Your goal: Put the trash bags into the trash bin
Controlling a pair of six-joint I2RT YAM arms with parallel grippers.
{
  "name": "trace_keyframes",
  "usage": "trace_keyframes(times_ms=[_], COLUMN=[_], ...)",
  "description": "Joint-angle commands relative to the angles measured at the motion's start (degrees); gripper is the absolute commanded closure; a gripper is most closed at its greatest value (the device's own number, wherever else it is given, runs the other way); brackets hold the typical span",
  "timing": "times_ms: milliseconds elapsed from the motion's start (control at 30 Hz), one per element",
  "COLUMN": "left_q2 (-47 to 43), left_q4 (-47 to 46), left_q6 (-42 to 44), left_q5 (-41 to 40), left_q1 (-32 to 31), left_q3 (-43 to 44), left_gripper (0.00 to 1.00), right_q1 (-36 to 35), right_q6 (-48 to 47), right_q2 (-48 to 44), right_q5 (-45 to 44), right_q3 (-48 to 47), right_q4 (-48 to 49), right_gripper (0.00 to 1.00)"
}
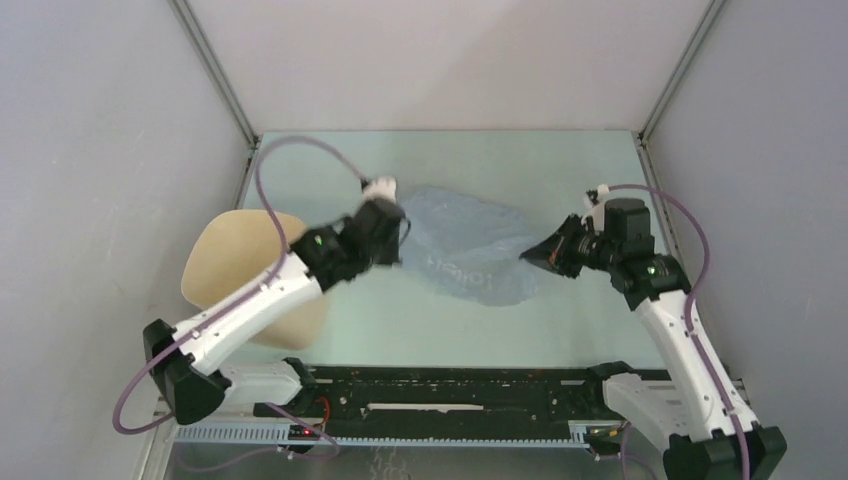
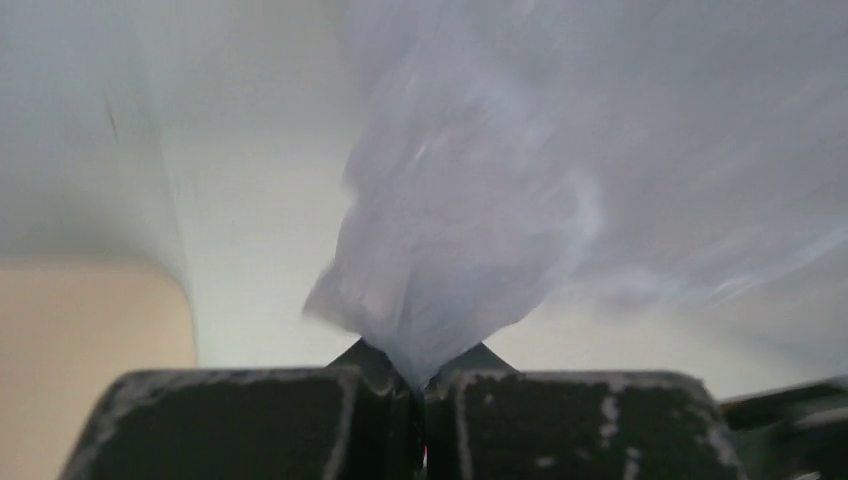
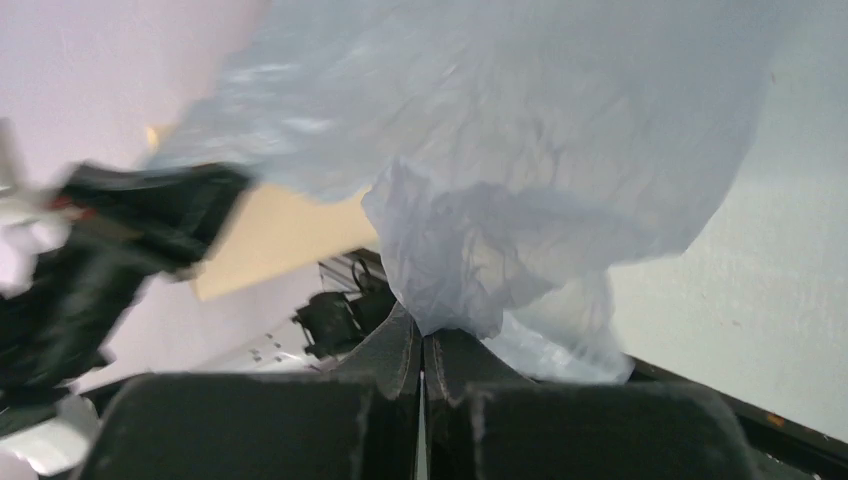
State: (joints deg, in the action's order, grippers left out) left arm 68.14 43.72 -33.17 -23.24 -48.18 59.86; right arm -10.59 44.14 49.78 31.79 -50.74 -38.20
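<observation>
The trash bag (image 1: 468, 245) is a pale blue-grey, wrinkly film stretched out over the middle of the table between both arms. My left gripper (image 1: 400, 238) pinches its left edge; in the left wrist view the film (image 2: 470, 230) bunches into the shut jaws of the left gripper (image 2: 420, 385). My right gripper (image 1: 527, 256) is shut on the bag's right edge, with crumpled film (image 3: 500, 240) rising from the right gripper (image 3: 424, 335). The beige trash bin (image 1: 225, 270) stands at the left, partly hidden under my left arm.
Grey enclosure walls surround the pale green table (image 1: 560, 320). A black rail (image 1: 450, 400) runs along the near edge between the arm bases. A purple cable (image 1: 300, 150) loops above the left arm.
</observation>
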Motion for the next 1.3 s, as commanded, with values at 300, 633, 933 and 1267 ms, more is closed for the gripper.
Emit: trace_keyframes(times_ms=[300,633,933,1267], left_q2=[-2.0,-5.9,7.3,1.4], left_q4=[-0.2,-12.5,2.8,-2.8], left_q6=[8.7,-5.6,11.7,0.8], left_q5=[-5.2,15.8,8.4,21.0], left_q1=[-2.0,-7.2,-2.5,-2.5], left_q3=[25.5,-14.6,35.3,19.5], left_gripper=[1.00,1.00,1.00,1.00], right_q1=[-7.1,-8.8,-2.0,-1.0], right_q6=[-8.4,-7.5,-21.3,-23.0], right_q2=[2.3,-13.0,3.8,-2.4], right_q5=[-8.4,-4.9,-1.8,-8.6], right_q3=[-31.6,17.3,-22.0,-22.5], right_q4=[-1.0,-2.9,-16.2,-22.7], right_gripper=[1.00,1.00,1.00,1.00])
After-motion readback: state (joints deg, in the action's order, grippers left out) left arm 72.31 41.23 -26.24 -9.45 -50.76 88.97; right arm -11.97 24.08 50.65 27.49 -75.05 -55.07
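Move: The trash bag is already pinched between my two hands and spreads low between them. Its middle is about 14 cm to the right and 2 cm ahead of my left hand, roughly 4 cm lower. From my right hand it lies some 12 cm to the left, 1 cm ahead and about 9 cm down. The trash bin stands about 25 cm to the left of my left hand and 4 cm back, its middle some 6 cm lower. I keep both grips shut on the bag and shake it hard in the air: my hands whip up together some 30 to 35 cm, fingertips tipping up about 40 to 50 degrees, then snap down past their starting height while drawing back roughly 10 cm. A smaller upswing follows, my left hand ending higher and about 9 cm to the right, towards my right hand. ##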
